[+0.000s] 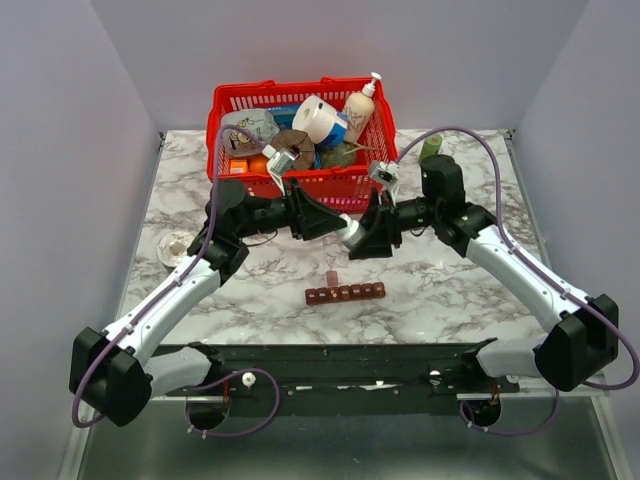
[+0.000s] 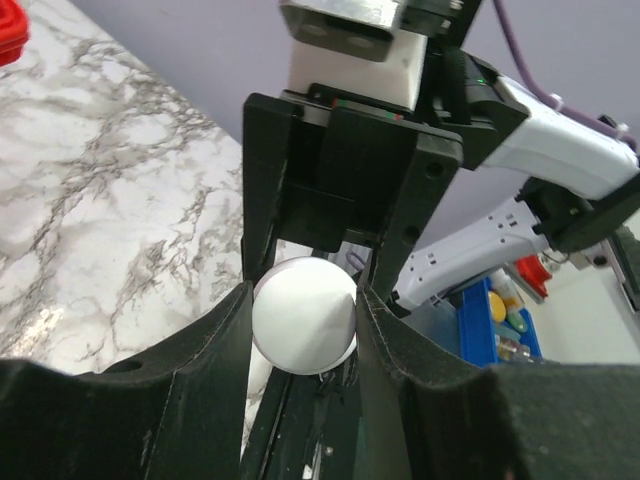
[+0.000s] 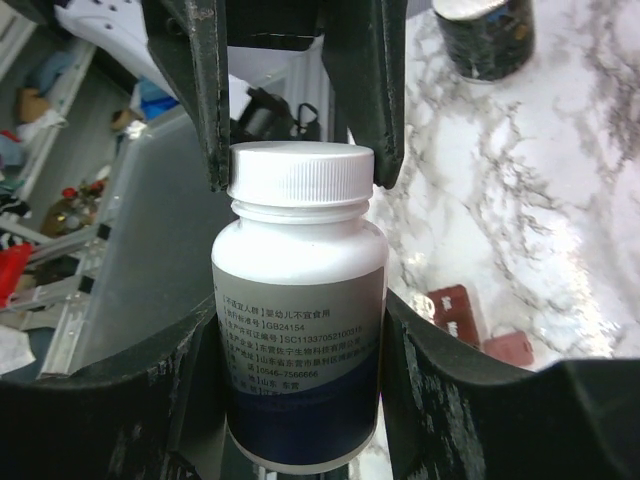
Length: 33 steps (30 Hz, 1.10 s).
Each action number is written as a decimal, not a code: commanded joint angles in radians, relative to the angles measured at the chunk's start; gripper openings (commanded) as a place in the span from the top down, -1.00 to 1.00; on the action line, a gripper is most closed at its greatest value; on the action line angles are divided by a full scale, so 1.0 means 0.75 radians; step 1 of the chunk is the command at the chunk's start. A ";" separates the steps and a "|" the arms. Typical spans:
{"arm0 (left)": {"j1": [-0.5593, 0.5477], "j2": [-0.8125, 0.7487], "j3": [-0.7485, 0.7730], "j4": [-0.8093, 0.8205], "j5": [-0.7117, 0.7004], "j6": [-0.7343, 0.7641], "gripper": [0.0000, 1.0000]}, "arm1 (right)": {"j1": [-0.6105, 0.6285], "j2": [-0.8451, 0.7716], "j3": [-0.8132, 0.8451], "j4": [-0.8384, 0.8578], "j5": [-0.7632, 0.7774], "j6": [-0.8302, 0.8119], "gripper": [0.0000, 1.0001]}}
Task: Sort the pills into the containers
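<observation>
A white pill bottle (image 3: pixel 300 330) with a blue-banded label hangs above the middle of the table, held between both arms. My right gripper (image 3: pixel 300 345) is shut on the bottle's body. My left gripper (image 2: pixel 305 318) is shut on its white screw cap (image 2: pixel 305 315), its fingertips (image 3: pixel 215 110) pinching the cap (image 3: pixel 300 175) from both sides. In the top view the bottle (image 1: pixel 352 233) lies sideways between the two grippers. The containers (image 1: pixel 345 293), a dark red strip of small compartments, lie on the marble just in front, one lid flipped open. A few small pills show in the open compartment.
A red mesh basket (image 1: pixel 222 108) full of household items stands at the back. A small round clear dish (image 1: pixel 175 247) sits at the left of the table. A dark round tub (image 3: pixel 485 35) appears in the right wrist view.
</observation>
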 commanded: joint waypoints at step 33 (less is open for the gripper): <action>0.188 -0.149 0.172 -0.627 -0.246 -0.206 -0.97 | 0.004 -0.047 0.066 -0.052 0.266 -0.523 0.79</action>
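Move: At the left hand's fingertips sits the white cap of the pill bottle, already pinched; the bottle's body is in the right hand, whose cap lies about 5 cm to its left and 2 cm up. From the left hand, the brown pill box is some 25 cm below, about 2 cm ahead and 2 cm right; the red basket is roughly 38 cm ahead, 9 cm left and 18 cm lower; the round tin some 35 cm left, 10 cm ahead and 22 cm down. Opening its fingers wide, the left hand lets go of the cap and draws away to its left about 5 cm while rising some 3 cm. Before that both hands ease slightly back and up together. The right hand keeps its grip around the bottle's body, rises about 2 cm, then edges forward and rolls some 15 degrees about its own pointing direction. ##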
